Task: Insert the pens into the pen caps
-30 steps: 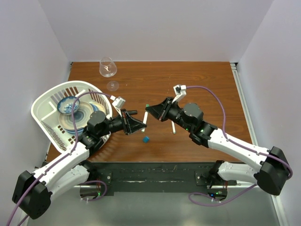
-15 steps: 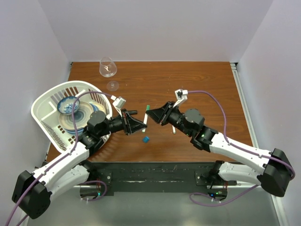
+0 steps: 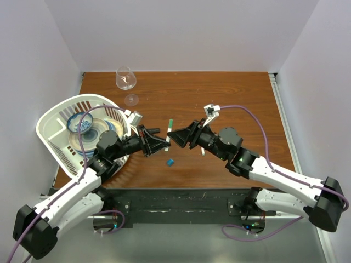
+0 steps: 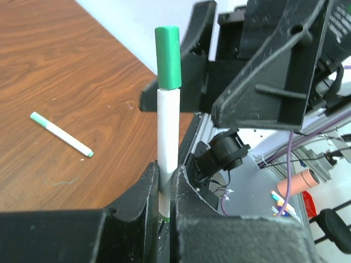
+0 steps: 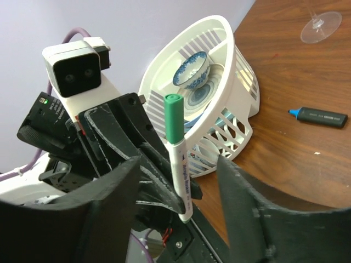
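Observation:
My left gripper (image 3: 163, 143) is shut on a white pen (image 3: 169, 133) and holds it above the table, upright in the left wrist view (image 4: 167, 126). A green cap (image 4: 168, 49) sits on the pen's top end. My right gripper (image 3: 174, 136) is open; in the right wrist view (image 5: 178, 164) its jaws stand wide on both sides of the pen (image 5: 181, 170) without touching it. A second white pen (image 4: 60, 134) with a green cap lies on the table. A blue cap (image 3: 170, 162) lies on the table below both grippers.
A white basket (image 3: 46, 118) holding a blue-patterned bowl (image 3: 80, 123) and plates stands at the left. A wine glass (image 3: 125, 78) stands at the back. A dark marker (image 5: 318, 116) lies near the basket. A white pen (image 3: 202, 149) lies partly under the right arm.
My right gripper has come down and toward my left gripper, and its jaws now flank the capped pen. My left gripper still holds the pen, shifted slightly left.

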Robot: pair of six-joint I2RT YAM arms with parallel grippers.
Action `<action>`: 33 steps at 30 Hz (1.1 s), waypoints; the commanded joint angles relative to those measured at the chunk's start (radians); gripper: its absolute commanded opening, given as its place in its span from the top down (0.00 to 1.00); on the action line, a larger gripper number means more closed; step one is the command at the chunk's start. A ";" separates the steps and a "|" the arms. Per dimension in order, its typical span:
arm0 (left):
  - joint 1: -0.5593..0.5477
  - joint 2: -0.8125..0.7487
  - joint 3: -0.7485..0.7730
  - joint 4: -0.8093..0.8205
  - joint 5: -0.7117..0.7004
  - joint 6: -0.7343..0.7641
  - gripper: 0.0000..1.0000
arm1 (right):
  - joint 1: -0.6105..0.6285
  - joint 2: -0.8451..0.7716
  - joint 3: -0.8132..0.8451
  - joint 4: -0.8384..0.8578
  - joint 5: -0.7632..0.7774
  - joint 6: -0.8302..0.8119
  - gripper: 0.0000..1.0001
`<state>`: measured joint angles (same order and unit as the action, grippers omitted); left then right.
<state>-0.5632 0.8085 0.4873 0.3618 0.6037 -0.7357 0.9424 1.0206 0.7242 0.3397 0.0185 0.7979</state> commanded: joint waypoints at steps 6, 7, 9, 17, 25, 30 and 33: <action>0.005 -0.037 -0.047 0.114 0.099 0.022 1.00 | 0.004 -0.007 0.165 -0.085 -0.015 -0.100 0.35; 0.005 -0.040 -0.049 0.118 0.102 0.022 1.00 | 0.004 0.001 0.176 -0.090 -0.015 -0.103 0.35; 0.005 -0.045 -0.058 0.124 0.114 0.021 1.00 | 0.004 0.010 0.193 -0.097 -0.015 -0.109 0.36; 0.005 -0.063 -0.067 0.134 0.136 0.021 1.00 | 0.003 0.035 0.210 -0.113 -0.035 -0.124 0.48; 0.005 -0.055 -0.067 0.144 0.137 0.018 1.00 | 0.004 0.030 0.198 -0.117 -0.049 -0.123 0.63; 0.005 -0.042 -0.056 0.160 0.139 0.012 1.00 | 0.004 0.035 0.181 -0.113 -0.087 -0.111 0.69; 0.005 -0.034 -0.046 0.158 0.139 0.015 1.00 | 0.004 0.029 0.166 -0.114 -0.095 -0.108 0.85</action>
<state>-0.5632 0.7662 0.4271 0.4641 0.7334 -0.7372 0.9424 1.0603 0.8963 0.2070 -0.0433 0.6910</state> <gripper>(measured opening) 0.090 0.261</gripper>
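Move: The green cap tops the pen that the left hand holds, leaning forward; its middle is about 5 cm ahead, 1 cm right and 5 cm above that hand. From the open right hand the cap lies some 3 cm ahead, 2 cm left and 2 cm up. On the table about 28 cm below the right hand, a loose pen lies 8 cm ahead and 13 cm right, a blue cap 1 cm back and 1 cm left. Right hand rises about 4 cm and narrows its fingers around the green cap; left draws pen 3 cm back. ##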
